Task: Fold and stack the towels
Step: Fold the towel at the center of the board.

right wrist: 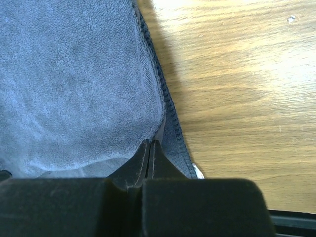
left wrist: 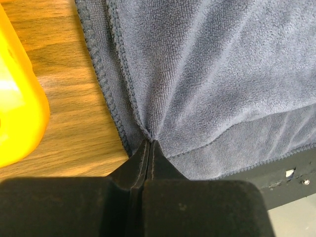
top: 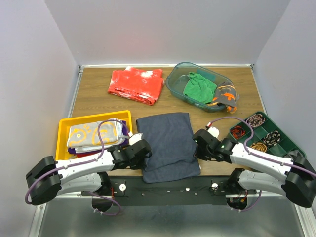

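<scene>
A dark navy towel [top: 168, 140] lies folded in the middle of the table, its near edge at the table's front. My left gripper [top: 143, 150] is shut on its left edge, and the fabric [left wrist: 207, 74] puckers into the closed tips [left wrist: 149, 142]. My right gripper [top: 197, 144] is shut on the towel's right edge [right wrist: 79, 89], its tips [right wrist: 149, 142] pinching the layers there. A grey-and-yellow towel [top: 94, 133] lies in the yellow bin [top: 61, 133] over a purple one [top: 126, 130]. A green towel [top: 200, 86] and a dark grey towel with orange markings [top: 226, 96] sit in the clear teal bin [top: 173, 81].
A red white-speckled cloth [top: 136, 85] lies at the back left. A green tray [top: 276, 129] of coiled cables stands at the right, close to my right arm. The yellow bin's corner [left wrist: 19, 108] is just left of my left gripper. Bare wood [right wrist: 237, 74] lies right of the towel.
</scene>
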You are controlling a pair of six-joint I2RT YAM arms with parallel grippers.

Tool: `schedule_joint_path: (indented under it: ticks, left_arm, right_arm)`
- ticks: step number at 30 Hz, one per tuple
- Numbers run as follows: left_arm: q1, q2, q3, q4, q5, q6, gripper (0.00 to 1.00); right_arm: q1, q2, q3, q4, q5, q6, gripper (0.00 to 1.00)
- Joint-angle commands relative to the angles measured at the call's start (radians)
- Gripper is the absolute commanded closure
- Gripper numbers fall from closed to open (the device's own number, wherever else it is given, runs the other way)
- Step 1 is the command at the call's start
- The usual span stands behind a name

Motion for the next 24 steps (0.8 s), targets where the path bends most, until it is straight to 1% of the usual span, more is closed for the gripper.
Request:
schedule_joint_path:
  ticks: [1,7,11,15,19,24]
  left_arm:
    - [-0.004,-0.043,0.034,-0.065,0.011,0.034,1.0]
    - [-0.004,-0.136,0.123,-0.209,0.04,0.07,1.0]
    - [-0.004,-0.176,0.158,-0.274,0.055,0.082,1.0]
    - [-0.006,-0.21,0.189,-0.33,0.077,0.094,1.0]
    - [-0.004,-0.224,0.241,-0.389,0.069,0.119,1.0]
    - [-0.004,-0.23,0.29,-0.438,0.058,0.143,1.0]
  right_arm:
    - [0.005,-0.036,0.033,-0.077,0.024,-0.002,0.99]
    - [0.004,-0.105,0.148,-0.203,0.024,-0.037,0.99]
    - [0.004,-0.14,0.191,-0.234,-0.039,-0.072,0.99]
    - [0.004,-0.162,0.234,-0.28,-0.058,-0.084,0.99]
    - [0.004,-0.188,0.303,-0.343,-0.028,-0.089,0.99]
    - [0.004,-0.182,0.402,-0.401,0.024,-0.106,0.99]
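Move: The blue towel's middle is about 11 cm ahead of the left hand and 10 cm to its right, and 5 cm ahead of the right hand and 12 cm to its left. Both hands already pinch the upper layer's near hem down at table height. The lower layer's near edge runs some 7 cm back and 11 cm right of the left hand. The yellow tray's middle is 15 cm ahead and 23 cm left of the left hand, and the green organizer 7 cm ahead and 33 cm right of the right hand. The upper layer's near hem, still pinched at both sides in shut fingers, is lifted by the two hands almost straight up off the lower layer: about 8.5 cm by the left, which also eases back a little, and 11.5 cm by the right, whose fingers tilt slightly. Neither grip opens. ##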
